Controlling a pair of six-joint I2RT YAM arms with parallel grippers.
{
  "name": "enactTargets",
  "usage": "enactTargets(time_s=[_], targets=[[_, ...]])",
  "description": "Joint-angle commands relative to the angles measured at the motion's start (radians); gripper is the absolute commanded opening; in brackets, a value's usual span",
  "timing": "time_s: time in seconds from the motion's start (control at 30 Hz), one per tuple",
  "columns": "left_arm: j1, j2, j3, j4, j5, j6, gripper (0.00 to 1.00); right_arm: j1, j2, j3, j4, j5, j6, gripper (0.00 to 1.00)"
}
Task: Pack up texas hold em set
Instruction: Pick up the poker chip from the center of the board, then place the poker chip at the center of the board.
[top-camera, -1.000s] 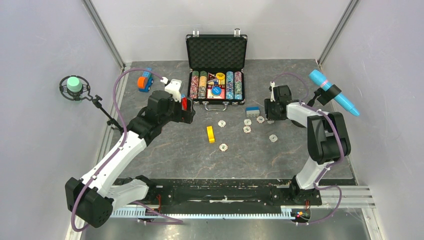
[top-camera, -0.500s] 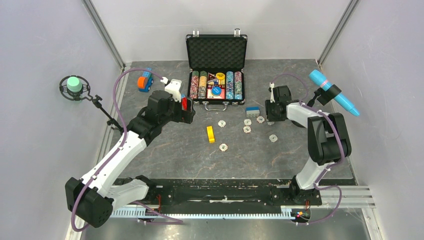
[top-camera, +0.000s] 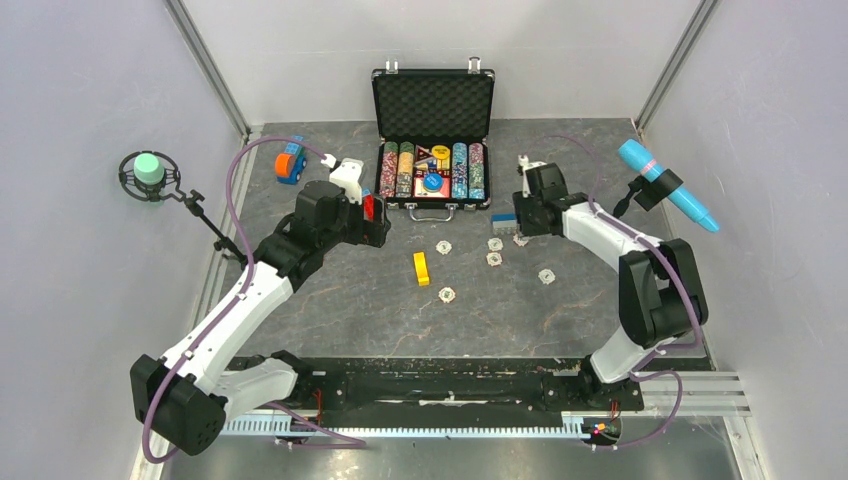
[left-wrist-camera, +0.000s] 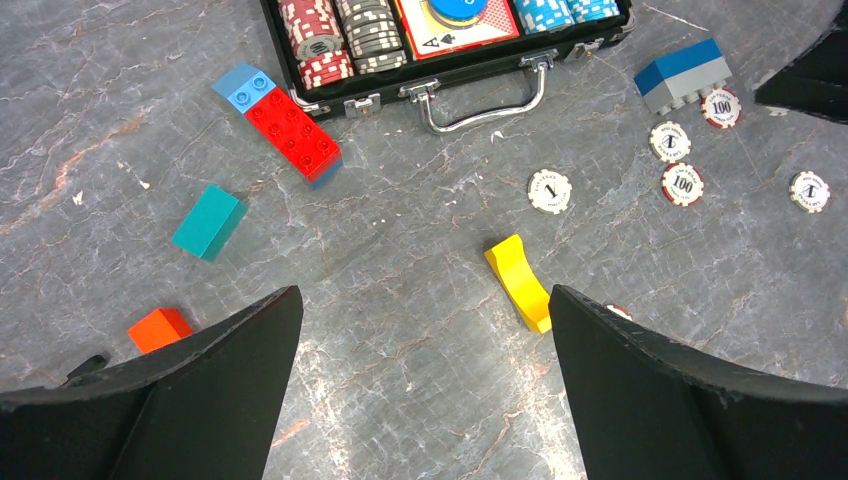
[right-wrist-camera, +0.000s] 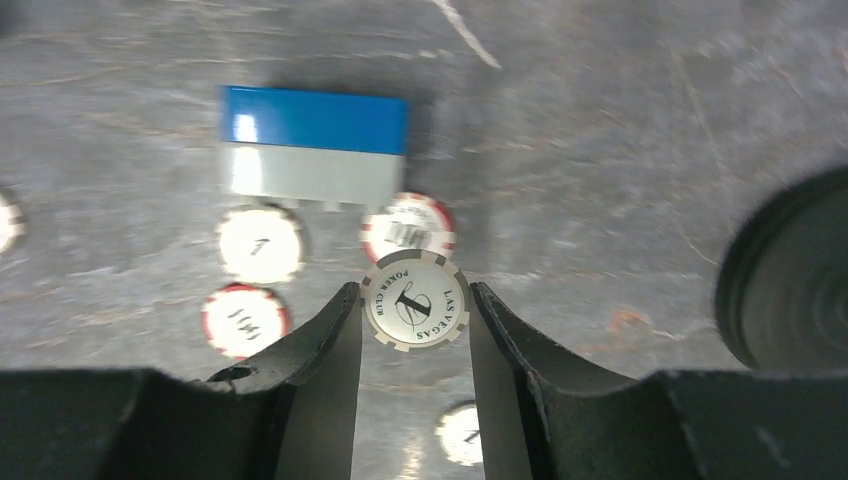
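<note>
The black case (top-camera: 433, 140) of the texas hold em set stands open at the back, lid up, with rows of coloured chips in it. Several pale-edged chips (top-camera: 494, 259) lie loose on the table in front of it. My right gripper (right-wrist-camera: 412, 290) is shut on a white chip (right-wrist-camera: 415, 302), pinched by its edges above other chips (right-wrist-camera: 260, 243) and near a blue-and-grey brick (right-wrist-camera: 313, 145). My left gripper (left-wrist-camera: 425, 300) hangs open over bare table, nothing between its fingers, with the case handle (left-wrist-camera: 480, 105) ahead of it.
A yellow block (left-wrist-camera: 520, 283) lies just ahead of the left gripper's right finger. A red-and-blue brick (left-wrist-camera: 290, 125), a teal block (left-wrist-camera: 208, 222) and an orange block (left-wrist-camera: 160, 328) lie to its left. An orange-and-blue toy (top-camera: 290, 160) sits at the back left.
The right gripper has closed on a white chip and moved left and back, towards the case. The left arm has not moved.
</note>
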Motion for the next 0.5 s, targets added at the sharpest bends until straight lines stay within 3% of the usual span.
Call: enactTargets(time_s=[0.0, 0.23, 0.47], targets=[[0.006, 0.002, -0.003, 0.018, 0.026, 0.045, 1.00, 0.098, -0.005, 0.081, 0.001, -0.047, 0.031, 0.33], [0.005, 0.004, -0.003, 0.018, 0.027, 0.045, 1.00, 0.234, 0.075, 0.145, 0.058, -0.140, 0.094, 0.33], [0.006, 0.004, -0.003, 0.018, 0.028, 0.045, 1.00, 0.335, 0.203, 0.268, 0.075, -0.140, 0.121, 0.33]])
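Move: The lone white chip near the middle of the board lies about 20 cm to the right hand's left, roughly level with it fore and aft and some 5 cm lower. Between them, a nearer white chip is about 7 cm left and level, with the blue-grey block about 5 cm left and 5 cm ahead. The open case's middle lies around 24 cm left and 17 cm ahead. From the left hand, the lone chip is roughly 13 cm right, 6 cm ahead and 20 cm below. The white chip already pinched flat between the right hand's fingertips is carried quickly left, about 15 cm, over the nearer white chip towards the lone one. The right hand first lifts some 2 cm, then starts sinking again, while the wrist swings about 15 degrees counter-clockwise and its left side tips up a little; the fingers keep their grip. ##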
